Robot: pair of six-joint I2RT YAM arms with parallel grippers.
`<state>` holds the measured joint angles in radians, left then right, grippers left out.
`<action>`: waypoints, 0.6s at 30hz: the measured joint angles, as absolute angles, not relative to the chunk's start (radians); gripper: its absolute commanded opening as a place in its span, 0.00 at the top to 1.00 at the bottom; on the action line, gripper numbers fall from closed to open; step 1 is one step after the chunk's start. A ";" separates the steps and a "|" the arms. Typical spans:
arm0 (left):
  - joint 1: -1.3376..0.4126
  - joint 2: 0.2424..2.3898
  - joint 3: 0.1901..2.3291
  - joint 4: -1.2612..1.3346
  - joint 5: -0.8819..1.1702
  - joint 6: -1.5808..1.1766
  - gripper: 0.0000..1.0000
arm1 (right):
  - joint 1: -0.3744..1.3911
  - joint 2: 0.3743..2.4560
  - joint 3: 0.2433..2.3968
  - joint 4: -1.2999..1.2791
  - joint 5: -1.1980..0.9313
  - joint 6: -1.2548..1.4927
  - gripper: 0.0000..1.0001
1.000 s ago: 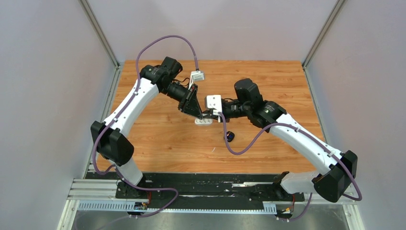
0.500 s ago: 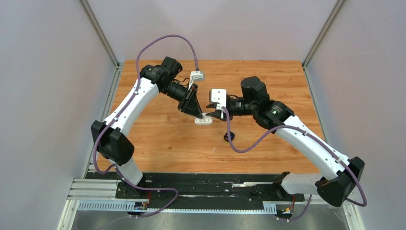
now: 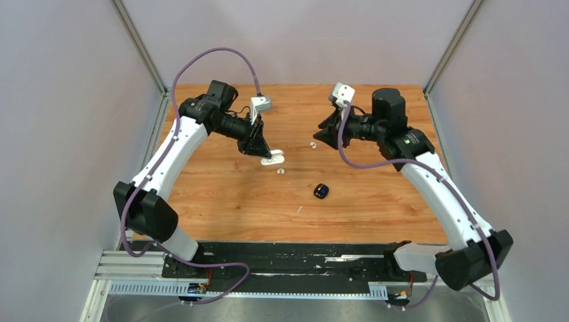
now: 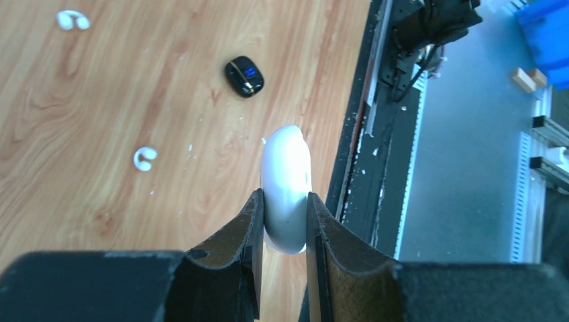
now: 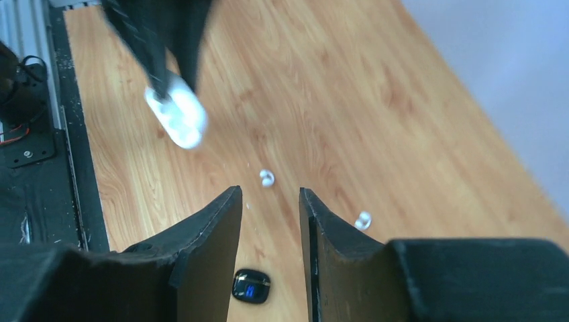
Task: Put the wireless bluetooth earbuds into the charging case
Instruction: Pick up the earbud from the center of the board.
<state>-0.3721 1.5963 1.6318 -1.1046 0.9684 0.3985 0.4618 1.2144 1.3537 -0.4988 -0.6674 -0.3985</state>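
My left gripper (image 4: 284, 201) is shut on a white pebble-shaped charging case (image 4: 286, 181), seen edge-on between the fingers. From above, the case (image 3: 274, 159) hangs well above the wood at the left gripper (image 3: 267, 154). Two tiny white earbuds lie loose on the table: one (image 3: 280, 171) just below the case, the other (image 3: 313, 143) to its right. My right gripper (image 3: 322, 134) stands open and empty, raised near that second earbud. In the right wrist view its open jaws (image 5: 270, 194) frame one earbud (image 5: 267, 178); the other earbud (image 5: 363, 220) lies to the right.
A small black case with a blue light (image 3: 321, 191) lies on the wooden table (image 3: 376, 201), nearer than the earbuds, and shows in the wrist views (image 4: 244, 76) (image 5: 251, 286). Grey walls enclose the table on three sides. A black rail (image 3: 295, 251) runs along the near edge.
The right gripper has opened and drawn back up and to the far right. The left gripper has carried the white case back and left. Two white earbuds now lie exposed on the table.
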 measured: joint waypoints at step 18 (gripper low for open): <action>-0.277 1.267 1.266 -1.017 0.807 0.455 1.00 | 0.434 1.959 1.518 -0.539 -0.768 -0.395 0.61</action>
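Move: The white earbud near the board's centre lies about 13 cm ahead of the open right hand, 10 cm to its left and some 34 cm below. The second white earbud is roughly 12 cm farther out than that one and 12 cm to its right; the black case sits about 5 cm ahead of the right hand and 4 cm to its right, also on the table. From the left hand, which holds the white case, the centre earbud is about 15 cm ahead, 3 cm right and 27 cm down. Towards the centre earbud the right hand swoops down, about 23 cm, working forward some 9 cm on the way and swinging left only late, while its wrist tips the fingers over by roughly 35 degrees to point more steeply at the table; they stay part-open and touch nothing. The left hand, still pinching the white case, draws off to its left, back and down, clearing the middle. ##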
